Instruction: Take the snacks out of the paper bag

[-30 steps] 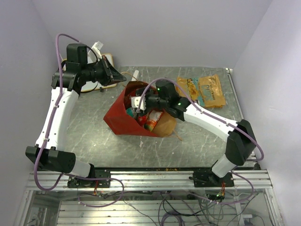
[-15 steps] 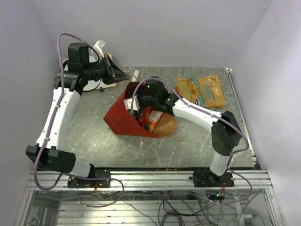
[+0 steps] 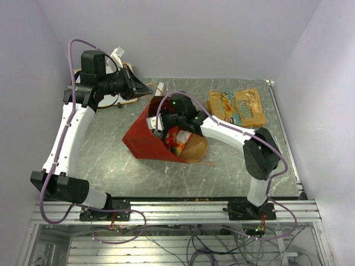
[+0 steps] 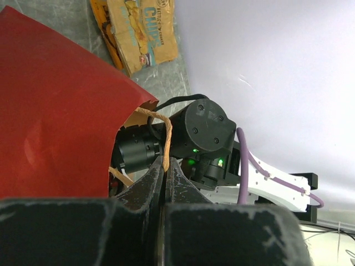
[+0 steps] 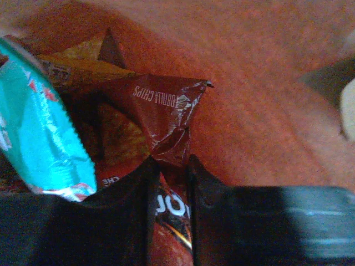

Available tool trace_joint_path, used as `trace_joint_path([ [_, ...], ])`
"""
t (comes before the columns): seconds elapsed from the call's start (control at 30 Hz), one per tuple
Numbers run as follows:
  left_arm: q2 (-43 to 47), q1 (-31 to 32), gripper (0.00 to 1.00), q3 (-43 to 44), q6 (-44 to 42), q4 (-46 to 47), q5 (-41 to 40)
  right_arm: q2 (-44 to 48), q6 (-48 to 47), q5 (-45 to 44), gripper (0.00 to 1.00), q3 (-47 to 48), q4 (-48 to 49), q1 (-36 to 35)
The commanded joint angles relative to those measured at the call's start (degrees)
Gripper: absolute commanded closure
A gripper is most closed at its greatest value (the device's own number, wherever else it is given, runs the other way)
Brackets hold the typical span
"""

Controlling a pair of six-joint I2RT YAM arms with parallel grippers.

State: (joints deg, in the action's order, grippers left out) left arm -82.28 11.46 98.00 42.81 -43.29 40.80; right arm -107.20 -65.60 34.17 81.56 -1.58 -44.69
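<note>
The red paper bag (image 3: pixel 141 143) lies on its side, mouth facing right, with several snacks (image 3: pixel 178 139) showing inside. My left gripper (image 4: pixel 165 166) is shut on the bag's tan cord handle (image 4: pixel 165 130) and holds it up behind the bag; in the top view the left gripper (image 3: pixel 145 88) sits at the bag's far rim. My right gripper (image 3: pixel 161 124) reaches inside the bag. Seen from the right wrist, the right gripper (image 5: pixel 169 166) is closing on a dark red tortilla chips packet (image 5: pixel 163 102), which fills the gap between its fingers. A teal packet (image 5: pixel 33 133) and an orange packet (image 5: pixel 83 66) lie beside it.
Two orange and teal snack packets (image 3: pixel 238 106) lie flat on the table at the back right, also seen in the left wrist view as the chips packets (image 4: pixel 141 30). A white board (image 3: pixel 123 83) sits behind the left gripper. The bag's brown inner wall (image 5: pixel 266 83) stands close to the right gripper.
My right arm has pushed further left into the bag, and its jaws are closing round the dark red packet. The left arm shifted slightly right with the handle, then held still.
</note>
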Motion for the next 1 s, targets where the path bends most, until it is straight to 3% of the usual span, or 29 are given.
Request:
trace_joint_path([
  [0.0, 0.40, 0.58, 0.93, 2.67, -1.34, -2.26, -2.54, 3.46, 1.76, 0.41, 0.79, -3.05, 1.55, 0.56],
  [0.2, 1.30, 0.41, 0.93, 1.62, -1.28, -2.37, -4.40, 8.55, 2.76, -2.05, 0.99, -6.40, 1.55, 0.65],
  [0.6, 1.79, -0.13, 0.93, 0.31, -0.63, -2.22, -5.52, 21.78, 8.04, -7.23, 1.00, -12.22, 3.18, 0.65],
  [0.97, 2.13, -0.39, 0.93, -1.34, -0.10, -1.52, -5.03, 32.78, 12.28, -12.92, 1.00, -11.74, -0.05, 0.55],
])
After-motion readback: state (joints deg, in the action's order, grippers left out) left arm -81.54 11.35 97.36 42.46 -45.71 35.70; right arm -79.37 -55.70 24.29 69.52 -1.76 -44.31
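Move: My right hand is down inside the paper bag with its fingers astride the red tortilla chips pack; the pack's middle lies about 2 cm back, 3 cm right and 3 cm below. The teal packet is some 5 cm back and 4 cm lower, the small red packet roughly 6 cm back, 6 right and 5 down. From my left hand, on the string handle, the pack is about 3 cm right, 1 cm back and 20 cm below. I finish shutting my right fingers on the crinkled edge of the tortilla chips pack, pinching it, and draw it up about 13 cm while pulling some 8 cm right and a little back, towards the bag's mouth. The wrist swings clockwise and lifts the fingertips, each by just over 10 degrees. My left hand keeps hold of the string handle. ##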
